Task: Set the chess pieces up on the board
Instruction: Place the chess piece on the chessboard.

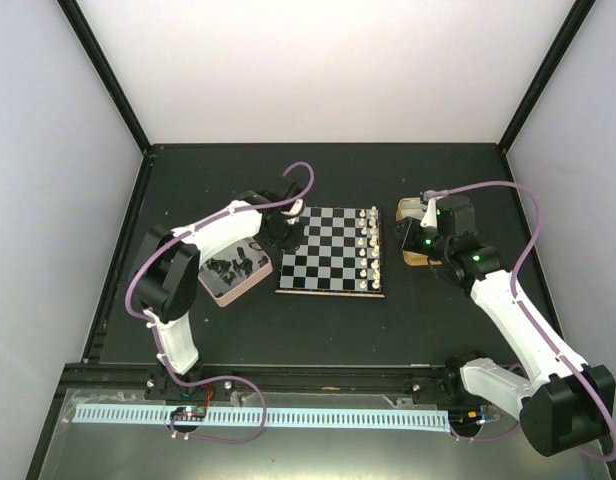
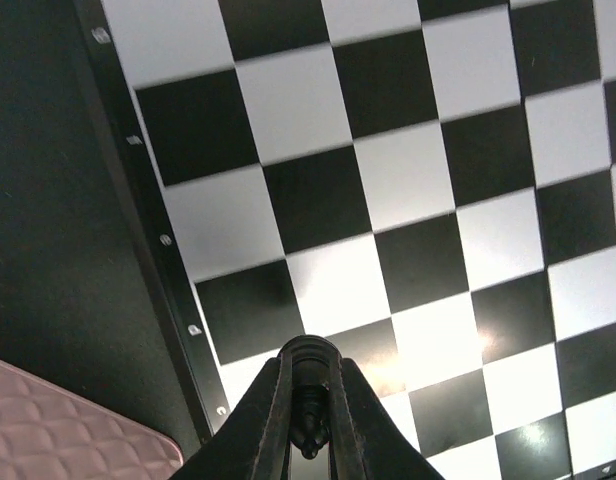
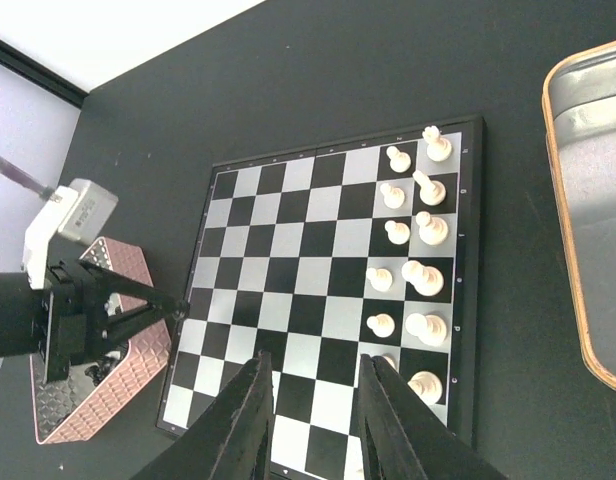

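The board (image 1: 326, 252) lies mid-table, its black and silvery checks filling the left wrist view (image 2: 388, 180). White pieces (image 3: 416, 272) stand in two columns along its right side. My left gripper (image 1: 280, 238) hovers over the board's left edge, shut on a black chess piece (image 2: 310, 400) that lies lengthwise between the fingers. More black chess pieces (image 1: 226, 267) lie in the pink-rimmed tin (image 1: 250, 283) left of the board. My right gripper (image 3: 313, 370) hangs open beside the board's right edge with nothing between its fingers.
A gold-rimmed tin (image 3: 588, 260) sits right of the board, under the right wrist (image 1: 428, 240). The pink tin's corner (image 2: 68, 420) shows at the lower left of the left wrist view. Black rails edge the mat.
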`<move>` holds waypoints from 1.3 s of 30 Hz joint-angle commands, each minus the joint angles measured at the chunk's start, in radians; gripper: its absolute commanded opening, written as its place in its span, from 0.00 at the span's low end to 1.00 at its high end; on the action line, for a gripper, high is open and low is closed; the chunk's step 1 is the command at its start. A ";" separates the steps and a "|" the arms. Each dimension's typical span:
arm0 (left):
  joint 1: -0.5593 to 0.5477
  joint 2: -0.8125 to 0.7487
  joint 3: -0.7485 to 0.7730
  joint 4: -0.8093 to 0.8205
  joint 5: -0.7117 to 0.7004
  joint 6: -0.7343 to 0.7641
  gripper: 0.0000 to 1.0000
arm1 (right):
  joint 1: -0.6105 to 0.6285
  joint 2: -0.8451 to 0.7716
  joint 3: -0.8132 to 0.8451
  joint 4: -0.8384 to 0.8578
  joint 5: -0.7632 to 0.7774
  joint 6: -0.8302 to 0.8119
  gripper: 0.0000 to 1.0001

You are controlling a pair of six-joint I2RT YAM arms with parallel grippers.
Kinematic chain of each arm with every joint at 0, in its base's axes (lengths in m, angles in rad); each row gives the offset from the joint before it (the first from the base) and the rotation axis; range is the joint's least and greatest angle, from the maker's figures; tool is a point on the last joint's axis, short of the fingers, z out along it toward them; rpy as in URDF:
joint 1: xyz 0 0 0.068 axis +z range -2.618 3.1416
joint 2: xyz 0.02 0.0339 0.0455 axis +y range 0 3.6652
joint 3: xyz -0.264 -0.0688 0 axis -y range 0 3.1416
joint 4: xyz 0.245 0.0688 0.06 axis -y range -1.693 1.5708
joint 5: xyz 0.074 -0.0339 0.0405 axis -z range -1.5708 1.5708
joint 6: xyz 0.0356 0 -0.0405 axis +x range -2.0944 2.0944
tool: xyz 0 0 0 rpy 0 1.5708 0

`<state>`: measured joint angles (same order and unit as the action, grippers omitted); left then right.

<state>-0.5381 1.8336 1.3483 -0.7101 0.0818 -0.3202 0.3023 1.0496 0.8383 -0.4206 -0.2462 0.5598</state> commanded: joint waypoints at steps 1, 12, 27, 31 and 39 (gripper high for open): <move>-0.038 -0.002 -0.042 -0.014 -0.038 0.013 0.07 | 0.000 0.006 -0.019 0.025 0.012 0.000 0.25; -0.051 0.021 -0.072 -0.032 -0.114 -0.021 0.07 | 0.000 0.007 -0.030 0.022 0.006 0.000 0.26; -0.048 -0.006 -0.075 -0.002 -0.007 -0.004 0.25 | 0.000 0.006 -0.031 0.023 0.001 0.006 0.26; -0.047 -0.007 -0.062 -0.001 0.012 -0.003 0.26 | 0.000 0.004 -0.030 0.022 -0.001 0.006 0.26; -0.036 -0.018 -0.058 -0.025 -0.023 -0.008 0.36 | 0.000 -0.006 -0.030 0.017 -0.001 0.010 0.26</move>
<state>-0.5835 1.8427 1.2709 -0.7277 0.0666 -0.3328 0.3023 1.0523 0.8154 -0.4175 -0.2466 0.5602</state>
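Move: The left hand holds a black chess piece over the board; its square, in the leftmost row beside the letter c, lies about 3 cm back, 1 cm left and 6 cm below. From this hand the pink tray is some 3 cm back and 14 cm left, and the white pawn row about 17 cm right and 2 cm ahead. From the idle right hand that square is roughly 25 cm left, about level, 18 cm lower. The left hand goes back and down, about 3 cm each, then opens partway, releasing the black piece. ##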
